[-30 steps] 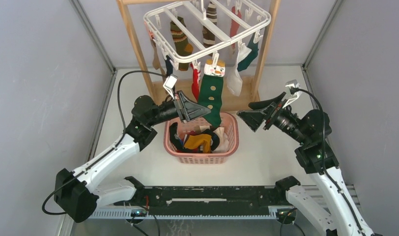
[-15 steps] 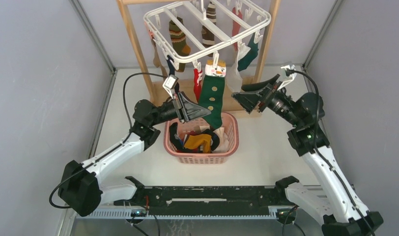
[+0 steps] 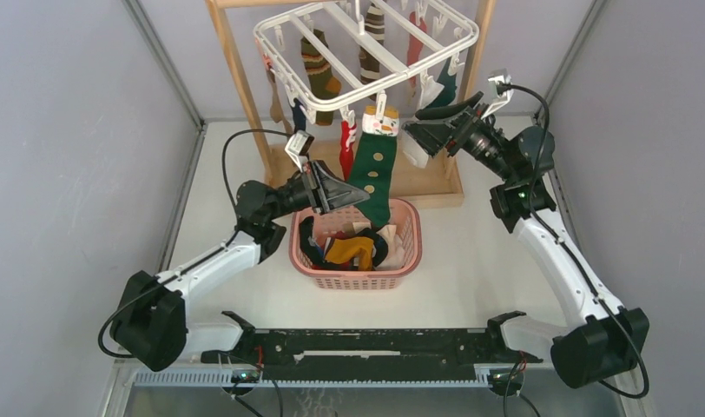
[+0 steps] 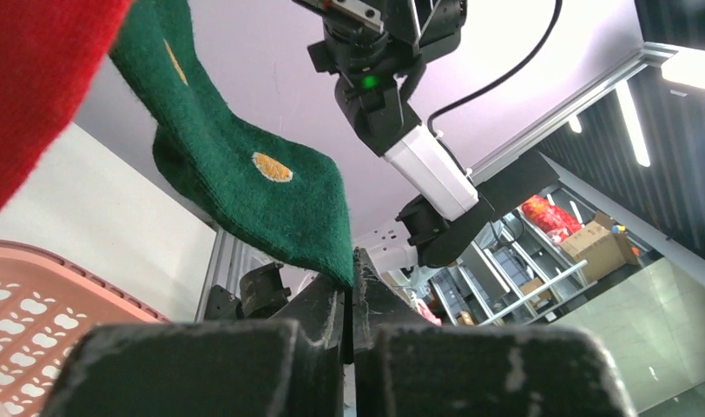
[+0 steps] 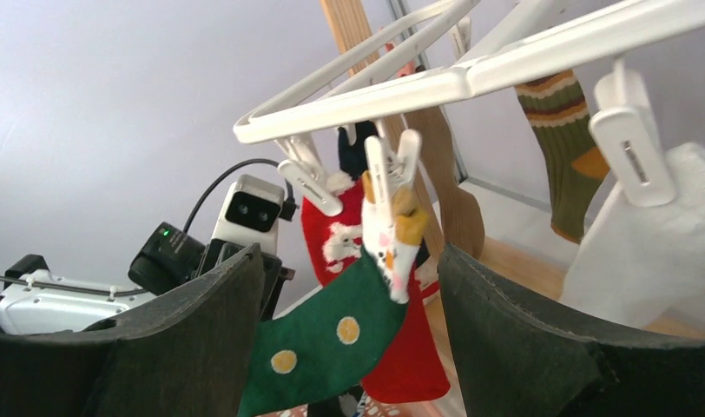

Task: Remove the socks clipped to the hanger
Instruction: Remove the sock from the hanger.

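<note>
The white hanger (image 3: pixel 366 43) hangs from a wooden rack, with several socks clipped under it. A dark green sock with yellow dots (image 3: pixel 372 174) dangles from a front clip (image 3: pixel 381 109). My left gripper (image 3: pixel 362 195) is shut on that sock's lower edge, and the left wrist view shows the green sock (image 4: pixel 245 182) pinched at my left gripper's (image 4: pixel 351 261) tips. My right gripper (image 3: pixel 416 130) is open, raised just right of the clip. In its wrist view the clip (image 5: pixel 388 169), the green sock (image 5: pixel 332 347) and a red sock (image 5: pixel 401 347) show between my right gripper's (image 5: pixel 349 252) fingers, untouched.
A pink basket (image 3: pixel 356 278) holding several loose socks sits under the hanger. The wooden rack (image 3: pixel 236 78) stands behind it on a wooden base (image 3: pixel 436 182). A white sock (image 5: pixel 644 252) hangs behind my right gripper's fingertips. Grey walls close in both sides.
My right arm has risen and swung left from beside the basket up to the green sock's clip, its jaws narrowing a little. The left gripper has kept its hold on the green sock.
</note>
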Robot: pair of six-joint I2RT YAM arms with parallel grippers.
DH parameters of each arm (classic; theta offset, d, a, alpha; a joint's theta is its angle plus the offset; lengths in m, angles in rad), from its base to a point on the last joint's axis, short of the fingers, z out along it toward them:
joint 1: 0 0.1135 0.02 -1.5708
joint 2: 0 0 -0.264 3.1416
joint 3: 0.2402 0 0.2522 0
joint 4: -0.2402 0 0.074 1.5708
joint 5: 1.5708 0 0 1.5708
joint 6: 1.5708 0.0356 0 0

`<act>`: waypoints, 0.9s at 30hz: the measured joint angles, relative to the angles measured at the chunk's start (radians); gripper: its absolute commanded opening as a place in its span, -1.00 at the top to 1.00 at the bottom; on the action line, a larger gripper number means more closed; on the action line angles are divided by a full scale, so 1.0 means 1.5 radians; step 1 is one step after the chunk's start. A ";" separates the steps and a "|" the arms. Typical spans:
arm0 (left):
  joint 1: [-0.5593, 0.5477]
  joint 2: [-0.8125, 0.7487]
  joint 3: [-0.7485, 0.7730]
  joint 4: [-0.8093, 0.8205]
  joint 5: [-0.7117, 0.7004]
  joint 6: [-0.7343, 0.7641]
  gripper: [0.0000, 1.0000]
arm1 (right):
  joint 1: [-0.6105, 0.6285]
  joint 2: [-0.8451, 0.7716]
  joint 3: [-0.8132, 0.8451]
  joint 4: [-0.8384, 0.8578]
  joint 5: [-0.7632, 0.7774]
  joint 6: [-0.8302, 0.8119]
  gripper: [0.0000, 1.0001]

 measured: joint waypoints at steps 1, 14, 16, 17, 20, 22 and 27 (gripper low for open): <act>0.003 0.003 -0.004 0.010 0.002 -0.007 1.00 | -0.005 0.012 0.005 0.014 -0.004 0.006 -0.60; 0.023 0.077 -0.025 0.197 0.009 -0.158 1.00 | -0.016 0.102 0.036 0.088 -0.027 0.012 -0.61; 0.023 0.077 -0.026 0.209 0.009 -0.170 1.00 | -0.017 0.111 0.036 0.094 -0.030 0.012 -0.60; 0.023 0.077 -0.026 0.216 0.009 -0.175 1.00 | -0.017 0.117 0.036 0.100 -0.031 0.012 -0.60; 0.023 0.077 -0.032 0.229 0.009 -0.190 1.00 | -0.017 0.135 0.043 0.113 -0.036 0.014 -0.61; 0.023 0.076 -0.040 0.230 0.009 -0.198 1.00 | -0.017 0.145 0.048 0.124 -0.041 0.017 -0.61; 0.024 0.074 -0.057 0.230 0.009 -0.209 0.99 | -0.017 0.177 0.069 0.158 -0.051 0.030 -0.61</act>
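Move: The clip holding the green sock is about 7 cm ahead of the right hand, 9 cm to its left and 4 cm higher. The red sock's clip hangs some 9 cm farther left, about level with it. The white sock's clip is roughly 13 cm ahead of the right hand, 4 cm to its right and slightly above. From the left hand, already gripping the green sock low down, the green sock's clip is about 10 cm ahead, 4 cm right and 18 cm up. The open right hand reaches about 6 cm forward towards the green sock's clip; the left keeps its pinch. ##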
